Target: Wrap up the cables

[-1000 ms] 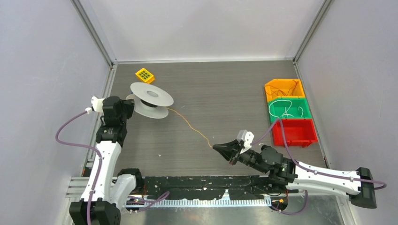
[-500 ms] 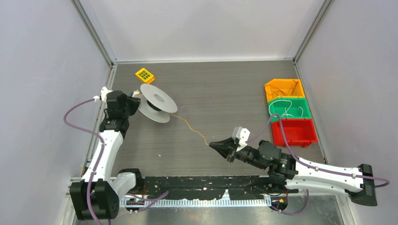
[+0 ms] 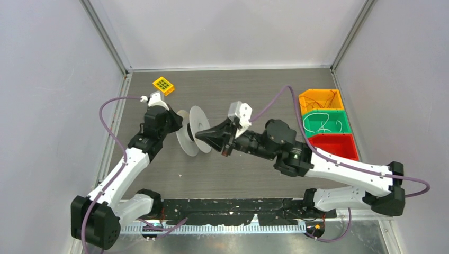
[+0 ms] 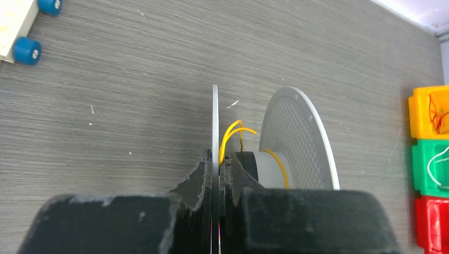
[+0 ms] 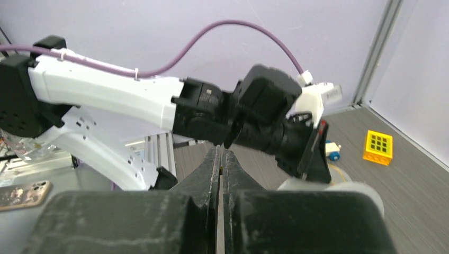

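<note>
The cables show as one thin yellow-orange wire point(image 4: 233, 131), looped beside the hub of a white spool point(image 4: 296, 138) and wound once round it. My left gripper point(image 4: 217, 156) is shut on the spool's thin plain flange point(image 4: 215, 119) and holds the spool on edge above the table. In the top view the spool point(image 3: 199, 128) sits between the left gripper point(image 3: 179, 128) and my right gripper point(image 3: 201, 135), whose tip points at it. The right gripper point(image 5: 219, 159) is shut, with a small yellow speck of wire pinched between its pads. The wire is hidden in the top view.
A yellow grid block point(image 3: 163, 85) lies at the back left. Orange point(image 3: 305, 98), green point(image 3: 326, 133) and red point(image 3: 333, 154) bins stand in a row at the right edge. A white piece with blue wheels point(image 4: 26, 48) lies near the spool. The purple arm cord point(image 3: 275, 98) arcs over the table's middle.
The right gripper swung from the front centre up to the spool, taking the stretched wire with it. The left gripper carried the spool to the right and turned it on edge.
</note>
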Robot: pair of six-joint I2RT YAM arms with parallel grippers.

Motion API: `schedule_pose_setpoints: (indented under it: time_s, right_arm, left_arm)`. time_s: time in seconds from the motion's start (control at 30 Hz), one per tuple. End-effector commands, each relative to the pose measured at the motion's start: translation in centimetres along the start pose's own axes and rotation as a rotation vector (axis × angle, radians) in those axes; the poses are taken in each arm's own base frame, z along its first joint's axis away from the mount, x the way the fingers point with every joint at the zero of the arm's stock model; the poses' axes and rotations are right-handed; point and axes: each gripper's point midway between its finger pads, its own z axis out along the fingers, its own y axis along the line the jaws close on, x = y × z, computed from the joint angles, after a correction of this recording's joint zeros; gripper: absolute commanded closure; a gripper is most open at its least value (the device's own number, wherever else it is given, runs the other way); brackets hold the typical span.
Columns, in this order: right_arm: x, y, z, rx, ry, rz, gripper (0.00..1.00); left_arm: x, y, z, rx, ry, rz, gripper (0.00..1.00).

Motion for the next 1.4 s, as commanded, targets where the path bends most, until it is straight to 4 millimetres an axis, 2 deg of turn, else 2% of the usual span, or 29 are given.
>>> schedule_pose_setpoints:
  time_s: [0.0,0.07,0.1,0.2,0.23,0.27,0.3,0.33,0.37,0.4,0.43,0.53,0.6,0.63,0.67,0.7,0.73,0.77,0.8,0.83,0.87,0.9,0.93,1.03,1.17,1.27,1.3,1.33,1.37]
  right_arm:
    - [-4.7,0.7,2.3,-0.090,-0.099,0.074,0.95]
    - [-5.9,-0.4,3.2,-0.069,-0.128,0.100,0.95]
    - [-6.4,-1.6,3.7,-0.045,-0.146,0.105,0.95]
    - [-6.6,-4.8,4.6,0.016,-0.169,0.176,0.94]
    - [-6.0,-6.8,5.0,0.043,-0.168,0.181,0.95]
    - [-5.8,-7.6,5.1,0.041,-0.164,0.209,0.94]
    - [-5.0,-9.8,5.4,0.077,-0.152,0.216,0.94]
    - [-4.6,-10.5,5.5,0.075,-0.138,0.240,0.95]
    - [-3.6,-12.7,5.7,0.115,-0.115,0.246,0.95]
    - [-3.5,-13.5,5.6,0.126,-0.109,0.251,0.95]
    - [-2.6,-15.5,5.3,0.170,-0.087,0.257,0.95]
    - [-0.4,-18.9,4.1,0.234,-0.034,0.273,0.95]
    - [1.3,-22.5,2.0,0.325,-0.012,0.288,0.94]
    - [1.7,-23.2,1.5,0.340,-0.015,0.295,0.95]
    - [2.9,-24.6,0.2,0.373,0.001,0.305,0.94]
    - [3.0,-25.1,-0.3,0.382,-0.011,0.306,0.94]
    - [4.3,-25.9,-1.6,0.396,0.008,0.318,0.95]
    - [4.4,-26.1,-2.0,0.393,-0.005,0.311,0.95]
    - [5.9,-26.4,-3.4,0.408,0.013,0.321,0.94]
    - [5.7,-26.4,-3.8,0.404,-0.008,0.300,0.95]
    - [7.1,-26.4,-5.2,0.422,0.005,0.303,0.95]
    - [7.0,-26.3,-5.6,0.420,-0.014,0.279,0.95]
    - [8.1,-26.1,-6.8,0.435,-0.006,0.279,0.94]
    - [9.4,-25.3,-8.4,0.435,-0.013,0.251,0.95]
    - [10.7,-22.2,-9.4,0.330,-0.058,0.249,0.95]
    - [12.1,-19.0,-9.9,0.257,-0.077,0.203,0.94]
    - [12.0,-17.5,-9.4,0.236,-0.080,0.183,0.94]
    - [13.3,-17.1,-9.4,0.243,-0.031,0.146,0.95]
    - [13.1,-15.7,-8.8,0.242,-0.033,0.123,0.94]
  left_arm:
    - [-2.0,-2.5,-0.5,0.102,-0.104,0.064,1.00]
    - [-1.6,-3.0,-0.8,0.131,-0.101,0.089,1.00]
    - [-1.4,-3.3,-1.0,0.149,-0.098,0.106,1.00]
    - [-0.1,-4.5,-1.6,0.230,-0.072,0.178,1.00]
    - [0.0,-5.2,-2.0,0.278,-0.076,0.202,1.00]
    - [0.4,-5.7,-2.4,0.327,-0.071,0.238,1.00]
    - [0.8,-6.1,-2.9,0.369,-0.065,0.268,1.00]
    - [1.1,-6.5,-3.4,0.409,-0.063,0.294,1.00]
    - [1.5,-6.9,-4.0,0.451,-0.057,0.320,1.00]
    - [1.7,-7.3,-4.6,0.490,-0.053,0.339,1.00]
    - [2.1,-7.6,-5.4,0.527,-0.044,0.355,1.00]
    - [3.1,-8.4,-7.5,0.622,-0.001,0.391,1.00]
    - [3.2,-8.8,-9.0,0.665,0.014,0.407,1.00]
    - [3.1,-9.0,-9.8,0.690,0.012,0.409,1.00]
    - [2.7,-9.1,-10.3,0.695,0.004,0.400,1.00]
    - [2.1,-9.1,-10.7,0.689,-0.006,0.376,1.00]
    - [1.6,-9.0,-11.1,0.685,-0.011,0.340,1.00]
    - [1.0,-9.0,-11.4,0.689,-0.013,0.303,1.00]
    - [0.2,-9.0,-11.8,0.694,-0.020,0.257,1.00]
    - [-0.6,-9.1,-12.3,0.702,-0.028,0.207,1.00]
    - [-1.6,-9.1,-12.8,0.712,-0.041,0.156,1.00]
    - [-2.6,-9.2,-13.2,0.720,-0.064,0.113,1.00]
    - [-3.5,-9.3,-13.7,0.725,-0.086,0.070,1.00]
    - [-6.1,-9.3,-14.7,0.698,-0.155,-0.037,1.00]
    - [-8.3,-8.4,-14.7,0.613,-0.228,-0.214,1.00]
    - [-9.7,-7.1,-14.3,0.547,-0.297,-0.376,1.00]
    - [-10.1,-6.6,-14.0,0.523,-0.314,-0.425,1.00]
    - [-10.4,-6.3,-13.9,0.503,-0.327,-0.461,1.00]
    - [-10.8,-5.7,-13.6,0.472,-0.347,-0.492,1.00]
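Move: The left gripper still holds the spool by its left flange: the spool's middle is about 2 cm ahead of the pads, 4 cm to their right and 7 cm below. From that hand the toy car sits some 17 cm ahead and 12 cm left, the yellow block about 26 cm ahead and 9 cm left, both roughly 17 cm down. From the right gripper, pinching the yellow cable high up, the spool is about 21 cm ahead, 7 cm left and 28 cm below. Sweep the right gripper, cable still pinched, forward about 25 cm past the spool, curving right and plunging some 20 cm as it clears, then draw it partway back. Meanwhile bring the left gripper back and right with the spool, swinging clockwise, then lift it about 12 cm while it eases leftward, turns partly back, tips up and rolls its left side down. Keep both grips shut. ##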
